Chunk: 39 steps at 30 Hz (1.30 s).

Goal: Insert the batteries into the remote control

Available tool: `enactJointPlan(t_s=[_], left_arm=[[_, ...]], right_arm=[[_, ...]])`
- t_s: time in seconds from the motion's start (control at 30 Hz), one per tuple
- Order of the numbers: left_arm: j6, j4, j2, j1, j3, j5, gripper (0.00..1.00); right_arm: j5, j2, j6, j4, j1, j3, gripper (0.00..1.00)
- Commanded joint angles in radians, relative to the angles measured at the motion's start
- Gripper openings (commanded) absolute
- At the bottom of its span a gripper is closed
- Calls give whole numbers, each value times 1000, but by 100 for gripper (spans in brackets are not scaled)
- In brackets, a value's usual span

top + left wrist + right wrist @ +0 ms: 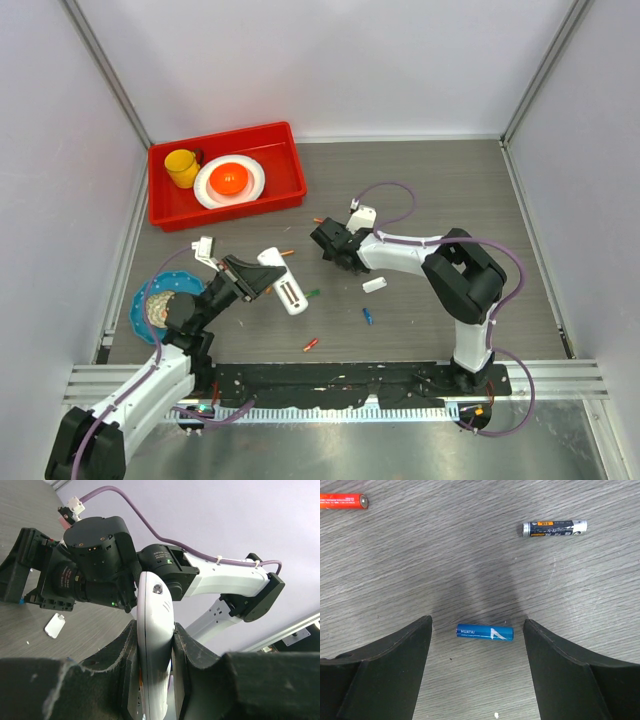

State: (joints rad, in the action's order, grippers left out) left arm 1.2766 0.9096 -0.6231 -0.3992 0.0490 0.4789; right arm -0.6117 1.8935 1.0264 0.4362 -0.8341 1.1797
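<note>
My left gripper (262, 277) is shut on the white remote control (292, 297) and holds it above the table. In the left wrist view the remote (155, 610) stands edge-on, clamped between both dark fingers (197, 650). My right gripper (328, 240) is open and low over the table. In the right wrist view a blue battery (485, 632) lies on the table between its spread fingers (395, 660), touching neither. A dark battery (554, 528) and an orange battery (342, 501) lie farther off. More batteries lie scattered: orange (287, 253), green (312, 294), blue (367, 316), red (311, 345).
A short white cover piece (374, 284) lies on the table by the right arm; it also shows in the left wrist view (55, 625). A red bin (285, 140) with a yellow cup and a plate stands at the back left. A blue plate (145, 300) lies at the left edge.
</note>
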Motion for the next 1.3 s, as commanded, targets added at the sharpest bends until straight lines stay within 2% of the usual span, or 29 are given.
enactJointPlan(t_s=[0.0,0.5,0.77,1.1,1.2,1.27], left_arm=[[-10,81,14,-6,-84,-19,1],[-10,2,19,-7,-75,-33,1],[-13,-26,29,-7,-77,-40,0],[-16,-49,37,-6,-78,-45,0],[-16,-55,40,-6,-78,-46,1],[-17,-58,40,-6,-78,-46,0]], right_arm=[[-11,-10,1,-10,0,-11,79],[-10,-10,4,-10,1,-35,70],[-8,-1,7,-2,1,-37,59],[-6,3,9,7,-5,-43,59],[-8,-1,4,7,-8,-45,54],[-10,-5,0,7,-13,-48,47]])
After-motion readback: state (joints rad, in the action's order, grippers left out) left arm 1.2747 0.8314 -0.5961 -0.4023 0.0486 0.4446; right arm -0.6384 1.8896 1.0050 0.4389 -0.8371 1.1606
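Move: The blue battery lies on the table between the right hand's open fingers, lengthwise across the gap, about 1 cm to the right of the hand's centre and 1 cm below it. From this hand the black battery is some 6 cm ahead and 8 cm right, the red one about 12 cm ahead and 6 cm left, the white battery cover roughly 6 cm back and 8 cm right. From the left hand, the blue battery is about 14 cm forward, 15 cm right and 22 cm down. The blue battery is gripped end to end by the right hand, which eases barely 1 cm to the right to centre on it, staying low with hardly any tilt, while its fingers close from clearly wider than the battery to about its length, roughly 4 cm. Both tips now touch its ends. The left hand keeps hold of the remote control, almost still. ##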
